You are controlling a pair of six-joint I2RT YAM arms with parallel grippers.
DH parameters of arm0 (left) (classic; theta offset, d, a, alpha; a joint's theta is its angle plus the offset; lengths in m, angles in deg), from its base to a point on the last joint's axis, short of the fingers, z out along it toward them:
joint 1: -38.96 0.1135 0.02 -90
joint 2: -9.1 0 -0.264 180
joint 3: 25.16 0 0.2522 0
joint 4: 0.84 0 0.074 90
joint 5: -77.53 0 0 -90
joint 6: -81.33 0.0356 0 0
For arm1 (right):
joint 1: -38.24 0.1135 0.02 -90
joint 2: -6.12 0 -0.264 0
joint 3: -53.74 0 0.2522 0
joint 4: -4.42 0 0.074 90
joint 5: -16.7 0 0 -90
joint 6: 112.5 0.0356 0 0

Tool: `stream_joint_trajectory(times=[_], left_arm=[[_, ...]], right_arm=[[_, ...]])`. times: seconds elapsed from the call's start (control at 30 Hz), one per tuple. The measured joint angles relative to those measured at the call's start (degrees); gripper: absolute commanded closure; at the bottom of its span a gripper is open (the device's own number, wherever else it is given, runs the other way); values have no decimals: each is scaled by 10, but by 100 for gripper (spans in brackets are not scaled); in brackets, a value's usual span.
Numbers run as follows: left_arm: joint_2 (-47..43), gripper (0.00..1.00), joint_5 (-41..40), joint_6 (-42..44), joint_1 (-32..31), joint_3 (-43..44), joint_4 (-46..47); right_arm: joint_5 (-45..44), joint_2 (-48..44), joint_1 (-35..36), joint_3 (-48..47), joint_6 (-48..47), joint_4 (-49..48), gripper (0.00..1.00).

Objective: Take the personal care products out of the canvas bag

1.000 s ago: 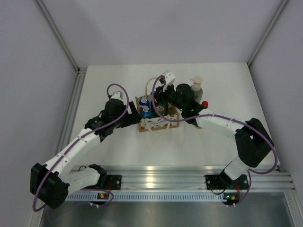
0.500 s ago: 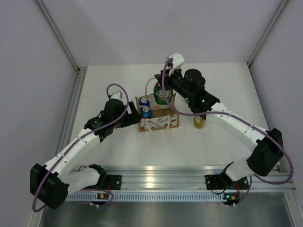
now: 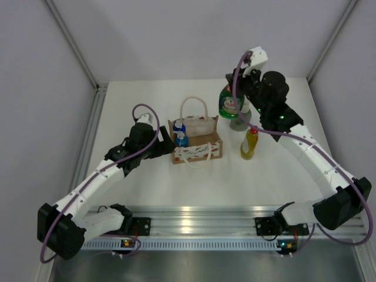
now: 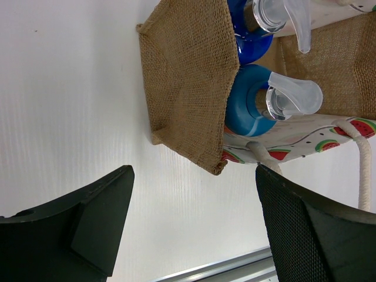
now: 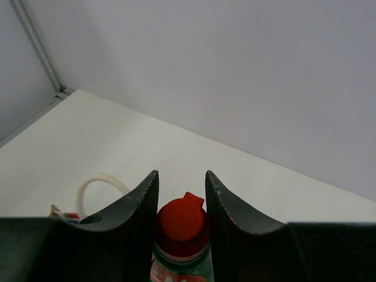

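The tan canvas bag [image 3: 200, 147] stands mid-table with its back rope handle up and its front one hanging down. Two blue bottles [image 3: 180, 134] with light caps sit in its left end, seen close in the left wrist view inside the bag [image 4: 188, 88]. My left gripper [image 3: 167, 143] [image 4: 194, 170] is open, low beside the bag's left end, holding nothing. My right gripper [image 3: 236, 89] [image 5: 181, 173] is shut on the red cap of the round green bottle [image 3: 229, 101] [image 5: 181, 226], held in the air right of the bag. A slim yellow bottle [image 3: 249, 144] stands on the table.
A grey bottle base [image 3: 239, 122] shows behind the held green bottle, mostly hidden by it and the right arm. White walls close the table on three sides. A metal rail [image 3: 194, 214] runs along the near edge.
My right gripper has lifted the green bottle out of the bag and carried it up and to the right. The left arm and the bag have stayed put.
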Motion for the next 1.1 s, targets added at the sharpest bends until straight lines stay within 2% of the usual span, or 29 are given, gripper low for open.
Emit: stream_joint_trajectory(times=[0.3, 0.5, 0.77, 1.1], left_arm=[[0, 11, 0, 0, 0, 0, 0], [0, 11, 1, 0, 0, 0, 0], [0, 11, 2, 0, 0, -2, 0], [0, 11, 2, 0, 0, -2, 0]], right_arm=[[-29, -78, -134, 34, 5, 6, 100], [-82, -117, -190, 118, 5, -13, 100], [-136, -130, -230, 285, 8, -61, 100], [-149, -120, -271, 398, 47, -212, 100]])
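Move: The right hand already holds the green bottle by its neck; the clear table spot it is being taken to lies level ahead, some 27 cm to its right and 38 below. The yellow bottle stands about 13 cm right and 6 back, the grey pump bottle 10 right and 8 ahead, the canvas bag 13 left and 6 back, all over 30 below. For the left hand that spot lies some 48 cm right, 10 ahead and 15 below. The right hand carries the green bottle about 25 cm right, then down past the yellow bottle, yawing clockwise. ##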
